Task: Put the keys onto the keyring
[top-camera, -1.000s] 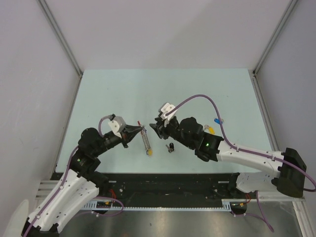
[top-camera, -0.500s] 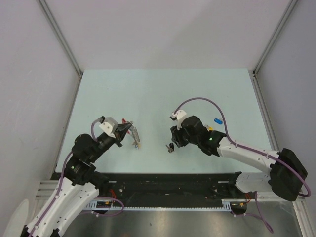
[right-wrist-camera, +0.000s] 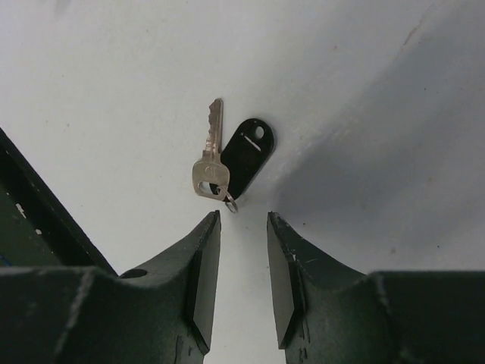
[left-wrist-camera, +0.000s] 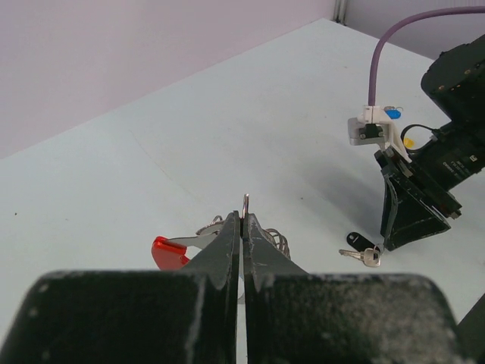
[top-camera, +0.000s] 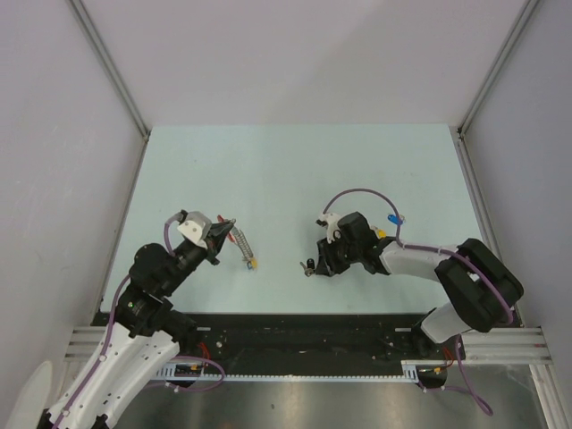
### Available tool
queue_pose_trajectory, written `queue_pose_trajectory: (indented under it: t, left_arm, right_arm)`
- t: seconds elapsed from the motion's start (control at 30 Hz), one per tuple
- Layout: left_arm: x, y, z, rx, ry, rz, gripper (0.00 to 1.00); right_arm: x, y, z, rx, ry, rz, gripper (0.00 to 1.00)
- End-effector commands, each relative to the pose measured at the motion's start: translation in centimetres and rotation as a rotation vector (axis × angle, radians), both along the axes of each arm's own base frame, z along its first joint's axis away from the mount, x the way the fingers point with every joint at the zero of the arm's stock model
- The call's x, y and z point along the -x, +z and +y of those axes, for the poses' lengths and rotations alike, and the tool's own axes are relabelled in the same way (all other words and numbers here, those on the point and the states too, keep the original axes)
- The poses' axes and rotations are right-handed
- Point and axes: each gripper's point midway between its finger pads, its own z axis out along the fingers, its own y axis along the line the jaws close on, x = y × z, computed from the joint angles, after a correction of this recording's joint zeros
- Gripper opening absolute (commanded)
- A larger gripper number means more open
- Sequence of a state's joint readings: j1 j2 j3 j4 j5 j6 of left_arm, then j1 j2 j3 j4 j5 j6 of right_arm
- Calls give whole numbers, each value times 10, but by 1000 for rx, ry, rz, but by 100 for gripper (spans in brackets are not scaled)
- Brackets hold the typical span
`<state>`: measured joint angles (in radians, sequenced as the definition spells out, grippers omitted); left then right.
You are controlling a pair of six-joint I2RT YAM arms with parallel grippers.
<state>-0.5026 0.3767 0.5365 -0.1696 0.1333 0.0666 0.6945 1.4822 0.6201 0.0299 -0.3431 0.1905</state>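
Note:
My left gripper (top-camera: 222,235) is shut on the keyring (top-camera: 239,243), a grey coiled ring with small tags dangling at its lower end. In the left wrist view the jaws (left-wrist-camera: 243,217) pinch the ring's wire, and its red section (left-wrist-camera: 168,252) sticks out to the left. A silver key with a black tag (top-camera: 307,266) lies flat on the table. My right gripper (top-camera: 321,261) hovers just right of it, open. In the right wrist view the key (right-wrist-camera: 210,164) and its black tag (right-wrist-camera: 247,155) lie just beyond the open fingertips (right-wrist-camera: 242,224). A blue-tagged key (top-camera: 391,219) lies farther right.
A yellow-tagged key (top-camera: 381,234) lies beside the right forearm, near the blue one. The black rail (top-camera: 295,326) marks the table's near edge, just below both grippers. Grey walls close in the table's left, right and far sides.
The left gripper drew back to the left with the keyring. The right gripper left the ring, swung down to the black-tagged key and narrowed its jaws slightly.

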Motion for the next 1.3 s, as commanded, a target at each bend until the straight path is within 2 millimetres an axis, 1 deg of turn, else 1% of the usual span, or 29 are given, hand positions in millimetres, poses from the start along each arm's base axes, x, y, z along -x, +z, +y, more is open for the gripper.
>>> queue_pose_trajectory:
  t: [0.0, 0.1, 0.3, 0.43, 0.57, 0.67, 0.73, 0.77, 0.8, 0.87, 1.07, 1.2, 1.27]
  left_arm:
    - [-1, 24, 5, 18, 20, -79, 0]
    - [-2, 23, 5, 14, 23, -77, 0]
    - [-1, 22, 3, 13, 11, -74, 0]
    - [-2, 20, 2, 10, 11, -68, 0]
    - [-2, 19, 2, 9, 7, -66, 1]
    - [-2, 20, 2, 10, 6, -67, 0]
    - [-2, 20, 1, 9, 3, -66, 0]
    - [-2, 19, 1, 7, 4, -63, 0]
    - [-2, 19, 1, 7, 3, -65, 0]
    - [-2, 20, 1, 8, 1, -67, 0]
    - [-1, 19, 0, 7, -6, -66, 1]
    - [-1, 20, 0, 10, -5, -69, 0]
    - [0, 21, 1, 12, -3, -73, 0]
  right_arm:
    - [-10, 5, 12, -92, 42, -4, 35]
    - [-11, 1, 12, -102, 55, 19, 34]
    - [-3, -5, 15, -110, 116, 57, 31]
    - [-1, -3, 17, -112, 147, 66, 28]
    - [0, -3, 14, -84, 157, 71, 26]
    - [-3, 1, 13, -78, 153, 62, 20]
    - [-3, 1, 12, -72, 151, 56, 14]
    - [-4, 3, 13, -73, 151, 49, 8]
    - [-5, 4, 13, -73, 154, 41, 5]
    - [-4, 8, 14, -78, 162, 27, 0]
    - [-4, 20, 20, -76, 183, -36, 0]
    - [-5, 24, 24, -60, 149, -66, 0]
    - [-4, 24, 29, -29, 130, -107, 0]
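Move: Just under the right fingertips, about 1 cm to the left and 1 cm below, lies the small ring that ties the silver key to the black fob. The key's middle is some 3 cm left and 1 cm ahead; the black fob about 2 cm left and 2 cm ahead. The yellow fob lies roughly 10 cm ahead and 14 cm to the right. From the left hand the ring is about level in reach, some 18 cm right and 25 cm below. Creeping in low over the table, the right hand eases about 1.5 cm left onto the small ring, drawing back a little and turning some 10 degrees counter-clockwise. Its part-open fingers shut fully and pinch the ring at the key's bow, then it starts up by about 1 cm. ##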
